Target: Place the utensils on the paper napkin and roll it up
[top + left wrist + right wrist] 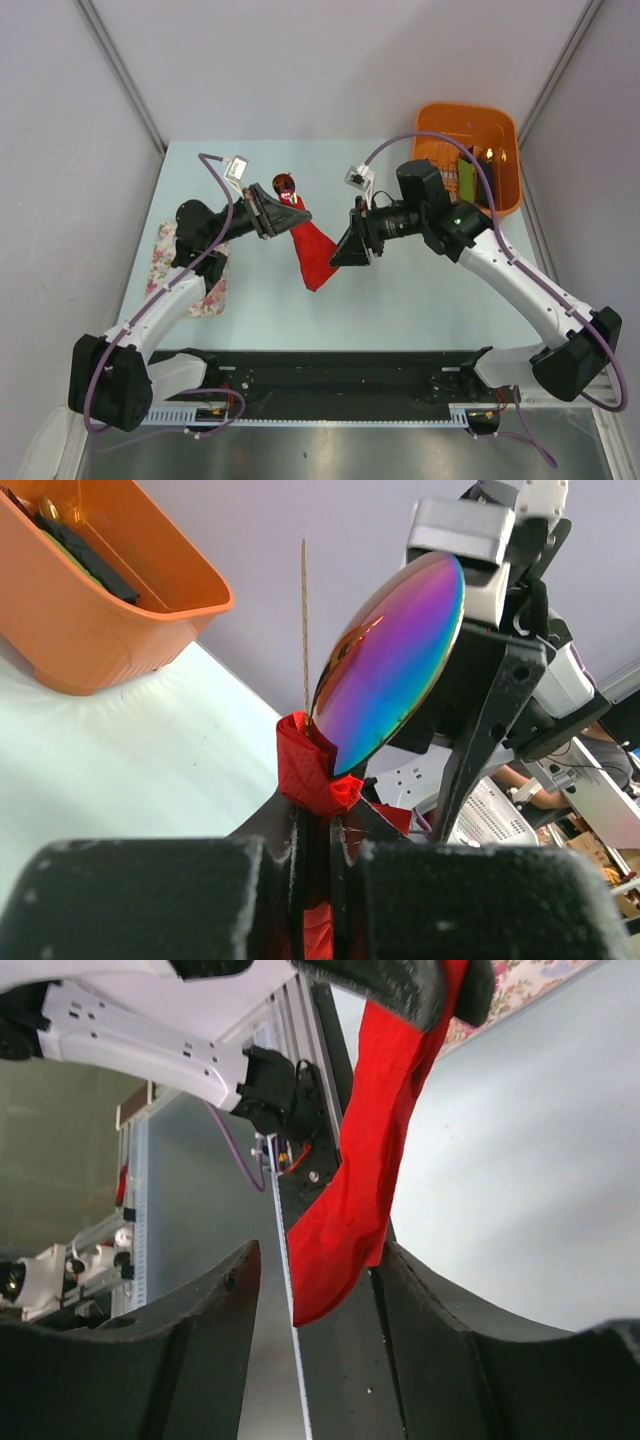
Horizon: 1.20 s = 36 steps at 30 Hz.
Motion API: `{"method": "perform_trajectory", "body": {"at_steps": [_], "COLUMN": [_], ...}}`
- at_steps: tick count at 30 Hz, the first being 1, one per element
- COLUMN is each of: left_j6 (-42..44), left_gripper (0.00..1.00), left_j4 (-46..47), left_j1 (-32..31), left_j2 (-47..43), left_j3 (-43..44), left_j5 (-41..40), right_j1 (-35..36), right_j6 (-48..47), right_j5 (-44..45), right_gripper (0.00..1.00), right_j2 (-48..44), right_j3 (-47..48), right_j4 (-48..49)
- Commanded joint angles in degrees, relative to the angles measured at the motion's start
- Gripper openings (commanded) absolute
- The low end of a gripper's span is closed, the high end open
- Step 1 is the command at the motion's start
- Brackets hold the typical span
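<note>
The paper napkin [312,250] is a red sheet, gathered at its upper end and hanging as a wide flap below, held in the air over the table's middle. My left gripper [273,213] is shut on its upper end [315,770]. From that end a shiny, rainbow-tinted spoon bowl [395,670] and the thin edge of another utensil [305,620] stick out; in the top view the bowl [285,183] looks dark red. The handles are hidden inside the napkin. My right gripper [347,248] stands open around the napkin's loose lower end [355,1210], which hangs between the fingers [455,1345], close to the right-hand one.
An orange basket [500,125] with green and black oblong items stands at the back right, behind my right arm. A white floral cloth [172,262] lies at the left under my left arm. A black rail [320,385] runs along the near edge.
</note>
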Motion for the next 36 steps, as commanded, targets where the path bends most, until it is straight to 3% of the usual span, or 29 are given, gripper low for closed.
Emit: {"method": "perform_trajectory", "body": {"at_steps": [1,3,5,6,14,20,36], "left_j6": [-0.5,-1.2,-1.7,-1.9,-8.0,-8.7,-9.6], "left_gripper": [0.00,0.00,0.00,0.00,0.00,0.00,0.00], "left_j4": [2.5,3.0,3.2,3.3,8.0,7.0,7.4], "left_j1": [0.4,0.4,0.6,0.8,1.2,0.7,-2.8], "left_j2": [-2.2,-2.3,-2.7,-2.7,-3.9,-4.8,-4.2], "left_j3": [0.4,0.3,-0.1,-0.2,-0.1,1.2,1.2], "left_j5": [0.7,1.2,1.9,2.1,6.9,7.8,6.1], "right_j1": [0.4,-0.2,-1.4,-1.8,-3.6,1.1,7.0], "right_j6": [-4.5,-5.4,-5.6,-6.0,-15.2,-18.8,-11.4], "right_j5": [2.7,2.9,2.8,2.7,3.1,4.2,6.7], "right_gripper": [0.47,0.28,0.01,0.00,0.00,0.00,0.00], "right_j2": [-0.9,-0.7,-0.3,-0.4,-0.4,1.4,7.2], "right_j3": [2.1,2.6,3.0,3.4,3.1,-1.1,-4.4], "right_j4": [-4.1,-4.7,-5.1,-5.3,-5.9,-1.2,17.8]}}
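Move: The loose edge of the red napkin's tail lies just at my open right fingertips, about 1 cm to their left. The part of the roll that my left hand still grips is some 7 cm ahead, 6 cm left and 4 cm above my right hand. From my left hand, that loose edge is roughly 7 cm back, 7 cm right and 4 cm lower; the shiny spoon bowl stands about 5 cm ahead, 3 cm left and 5 cm above it. I shut my right fingers on the napkin's loose edge, draw it a little right and forward, then sweep down and about 6 cm left, carrying it in under the roll while that wrist rolls some 15 degrees, its forward side rising. My left hand keeps its pinch on the bundle and brings it about 4 cm back and slightly up, turning a little clockwise. ##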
